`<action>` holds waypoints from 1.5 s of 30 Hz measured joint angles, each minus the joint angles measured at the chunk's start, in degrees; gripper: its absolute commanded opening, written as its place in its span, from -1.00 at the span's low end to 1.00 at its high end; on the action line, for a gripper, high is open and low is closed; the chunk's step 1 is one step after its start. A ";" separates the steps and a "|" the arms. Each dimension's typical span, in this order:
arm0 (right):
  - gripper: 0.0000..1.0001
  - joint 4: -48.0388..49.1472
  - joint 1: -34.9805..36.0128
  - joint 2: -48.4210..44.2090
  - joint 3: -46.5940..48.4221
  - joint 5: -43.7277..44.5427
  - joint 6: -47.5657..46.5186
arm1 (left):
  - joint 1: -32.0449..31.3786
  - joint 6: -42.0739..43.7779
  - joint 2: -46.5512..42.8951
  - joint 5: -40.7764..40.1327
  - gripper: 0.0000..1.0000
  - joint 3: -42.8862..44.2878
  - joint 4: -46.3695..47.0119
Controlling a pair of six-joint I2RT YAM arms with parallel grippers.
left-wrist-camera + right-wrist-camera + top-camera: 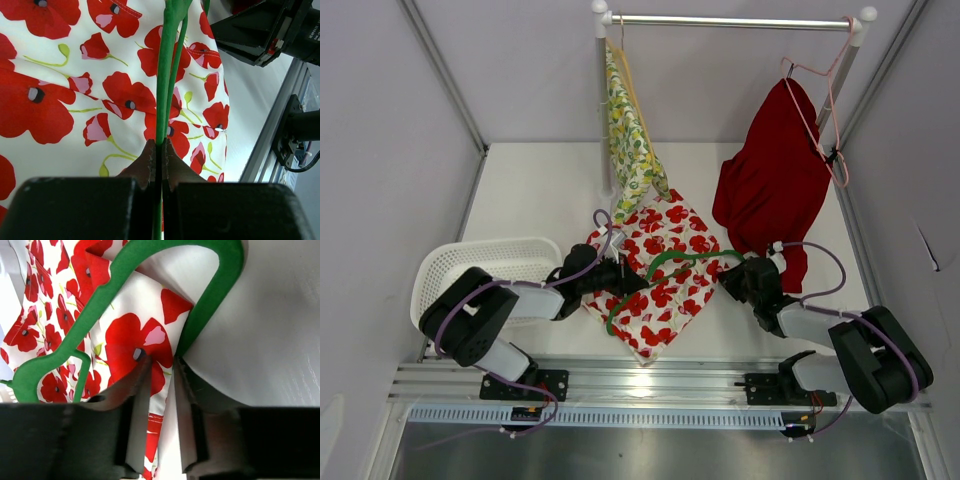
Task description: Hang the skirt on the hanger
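The skirt (pixel 655 275), white with red poppies, lies flat on the table between both arms. A green hanger (pixel 670 265) rests across it. My left gripper (pixel 638 283) is shut on a thin bar of the hanger (pixel 165 90), pinched at the fingertips (pixel 159 145) just above the skirt (pixel 75 110). My right gripper (pixel 728 278) sits at the skirt's right corner. Its jaws (pixel 161 365) stand a little apart, with a fold of skirt (pixel 130 340) edge between them and the hanger's curved end (pixel 220 290) just ahead.
A white basket (pixel 470 265) stands at the left. The rail (pixel 730 20) at the back carries a yellow floral garment (pixel 630 140) and a red garment (pixel 770 180) on a pink hanger. The arms' mounting track (pixel 650 380) runs along the near edge.
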 measured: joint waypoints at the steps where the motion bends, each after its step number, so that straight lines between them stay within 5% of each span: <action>1: -0.65 0.11 0.00 0.00 -0.02 0.02 0.00 | 0.00 0.00 0.00 0.02 -1.00 0.00 0.00; 9: -0.99 -3.21 0.17 -5.79 -0.07 1.95 -0.52 | 0.00 0.00 0.00 0.04 -1.00 0.00 0.02; 21: -1.00 -21.51 1.84 -23.19 3.17 8.15 -4.61 | -0.13 0.00 0.00 -0.11 -1.00 0.00 0.46; 35: -1.00 -33.62 1.51 -21.77 15.67 11.85 -11.41 | -0.15 -0.02 0.35 -0.35 -1.00 0.00 1.31; 45: -1.00 -40.37 0.33 -27.12 13.64 12.07 -12.00 | -0.15 -0.04 0.33 -1.70 -1.00 0.00 1.36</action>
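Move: The skirt's right edge lies right at the right hand's half-open fingertips, barely 1 cm below the hand point. The green hanger's right end is about 4 cm ahead and 2 cm to the right, and the hem of the dark red garment some 12 cm to the right and 2 cm ahead. From the left hand, which is already holding the hanger, that skirt edge lies roughly 17 cm to the right, 3 cm ahead and a little lower. The right fingers shut on the skirt's edge and pinch it, then lift it some 10 cm while drawing it about 5 cm to the right. Halfway up, the hand eases forward, then comes back and slightly down, its left side tipping down about 15 degrees. The left hand keeps the hanger nearly still. ##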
